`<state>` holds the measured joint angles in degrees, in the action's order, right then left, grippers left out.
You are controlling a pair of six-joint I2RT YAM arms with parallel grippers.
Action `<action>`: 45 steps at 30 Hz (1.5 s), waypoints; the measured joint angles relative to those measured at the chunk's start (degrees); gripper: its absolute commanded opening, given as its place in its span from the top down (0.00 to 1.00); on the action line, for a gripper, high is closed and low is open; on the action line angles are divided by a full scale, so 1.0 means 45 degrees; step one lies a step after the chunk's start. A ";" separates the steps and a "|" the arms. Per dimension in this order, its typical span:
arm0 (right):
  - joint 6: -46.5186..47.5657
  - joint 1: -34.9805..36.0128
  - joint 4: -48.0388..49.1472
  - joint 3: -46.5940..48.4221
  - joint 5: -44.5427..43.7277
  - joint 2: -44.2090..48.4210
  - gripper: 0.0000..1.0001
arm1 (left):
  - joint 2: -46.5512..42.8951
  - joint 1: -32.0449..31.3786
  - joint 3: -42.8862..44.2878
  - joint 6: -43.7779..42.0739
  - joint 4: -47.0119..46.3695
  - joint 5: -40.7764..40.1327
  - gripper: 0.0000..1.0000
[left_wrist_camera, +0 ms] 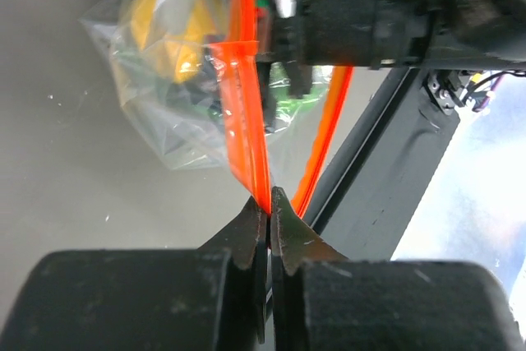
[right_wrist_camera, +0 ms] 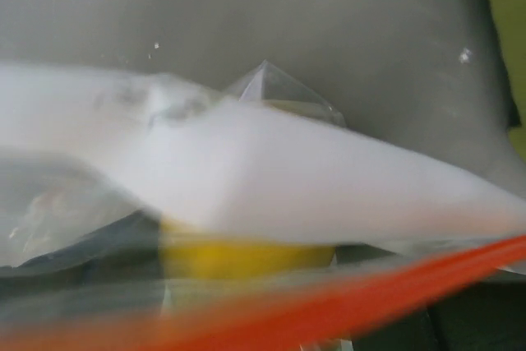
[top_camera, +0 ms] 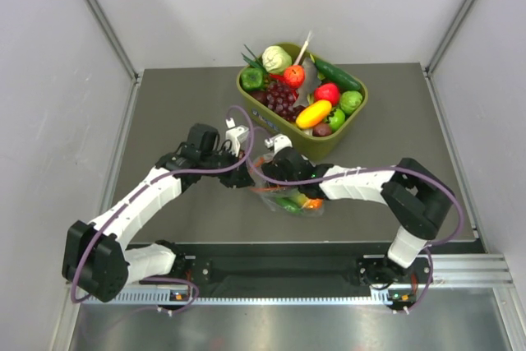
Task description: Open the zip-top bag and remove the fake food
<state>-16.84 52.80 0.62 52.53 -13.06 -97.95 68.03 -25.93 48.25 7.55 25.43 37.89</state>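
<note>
The clear zip-top bag (top_camera: pixel 289 200) hangs low over the table's near middle, between my two grippers. My left gripper (top_camera: pixel 249 177) holds its left end; in the left wrist view the jaws (left_wrist_camera: pixel 269 203) are shut on one lip of the orange-red zip strip (left_wrist_camera: pixel 242 113), and the other lip (left_wrist_camera: pixel 329 137) bows away to the right. Fake food shows through the plastic: a yellow lemon (left_wrist_camera: pixel 168 26), green and orange pieces (top_camera: pixel 289 203). My right gripper (top_camera: pixel 271 162) sits at the bag's top. Its own view is a blur of white label (right_wrist_camera: pixel 271 178), lemon (right_wrist_camera: pixel 238 256) and strip (right_wrist_camera: pixel 353 302), with its fingers hidden.
An olive-green tub (top_camera: pixel 327 145) stands just behind the bag at the back right, filled with purple grapes (top_camera: pixel 282 100), a pale cabbage (top_camera: pixel 276 59) and other toy produce. A black rail (top_camera: pixel 288 265) runs along the table's near edge. White walls close both sides.
</note>
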 measured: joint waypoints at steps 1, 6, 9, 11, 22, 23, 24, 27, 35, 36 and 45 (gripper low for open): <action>-0.0019 0.0000 -0.0005 -0.0117 -0.0019 0.0185 0.58 | 0.0000 -0.0015 0.0000 0.0000 0.0005 -0.0073 1.00; -0.0029 0.0000 -0.0287 -0.0675 0.0044 0.2142 0.62 | 0.0107 -0.0029 0.0019 -0.0005 0.0019 -0.0631 1.00; -0.0068 0.0000 -0.0287 -0.0695 0.0316 0.3755 0.62 | 0.0408 -0.0034 0.0092 0.0000 0.0029 -0.0865 1.00; -0.0165 0.0000 -0.0257 -0.0670 0.0733 0.4556 0.62 | 0.0529 -0.0039 0.0117 0.0024 0.0010 -0.0942 1.00; -0.0743 -0.0019 0.0005 -0.1379 0.3711 0.5620 0.63 | 0.0491 -0.0083 0.0243 0.0049 0.0010 -0.1059 1.00; -0.0763 -0.0024 0.0146 -0.1496 0.4051 0.5702 0.63 | 0.0491 -0.0083 0.0243 0.0049 0.0010 -0.1064 1.00; -0.0816 -0.0024 0.0335 -0.1593 0.4410 0.5799 0.64 | 0.0491 -0.0083 0.0243 0.0049 0.0015 -0.1073 1.00; -0.0942 -0.0024 0.0845 -0.1792 0.5464 0.6130 0.64 | 0.0491 -0.0083 0.0243 0.0049 0.0029 -0.1107 1.00; -0.1530 -0.0155 0.2803 -0.1914 0.7261 0.7125 0.64 | 0.0491 -0.0078 0.0243 0.0049 0.0068 -0.1258 1.00; -0.1613 -0.0170 0.3021 -0.1914 0.7427 0.7213 0.64 | 0.0491 -0.0078 0.0243 0.0049 0.0068 -0.1307 1.00; -0.1384 -0.1787 0.2817 -0.1394 0.7737 0.7854 0.65 | 0.0282 -0.0053 0.0243 0.0044 0.0151 -0.1972 1.00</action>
<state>-23.07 44.75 13.30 46.26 21.76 -62.61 69.30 -26.17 49.34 7.75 26.11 29.02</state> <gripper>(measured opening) 0.697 0.018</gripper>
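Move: The right hand is down inside the bag, already shut on the yellow fruit. The green basket it is bound for is centred about 17 cm ahead, 8 cm to the right and 3 cm higher; the orange lies some 10 cm back and 10 cm right, the cucumber about 10 cm back and 3 cm right, both roughly 1 cm lower. From the left hand, pinching the bag's rim, the basket lies roughly 24 cm ahead, 17 cm right and 8 cm lower. Keeping its grip on the yellow fruit, the right hand draws it up out of the bag by some 25 cm, backing about 10 cm and drifting a little left on the way, then turning forward and right at the end while still climbing, as its left side rolls up about 45 degrees and it swings counter-clockwise. The left hand keeps the bag's rim pinched in shut fingers and eases only a couple of centimetres forward, slightly left and down, tilting a little. ##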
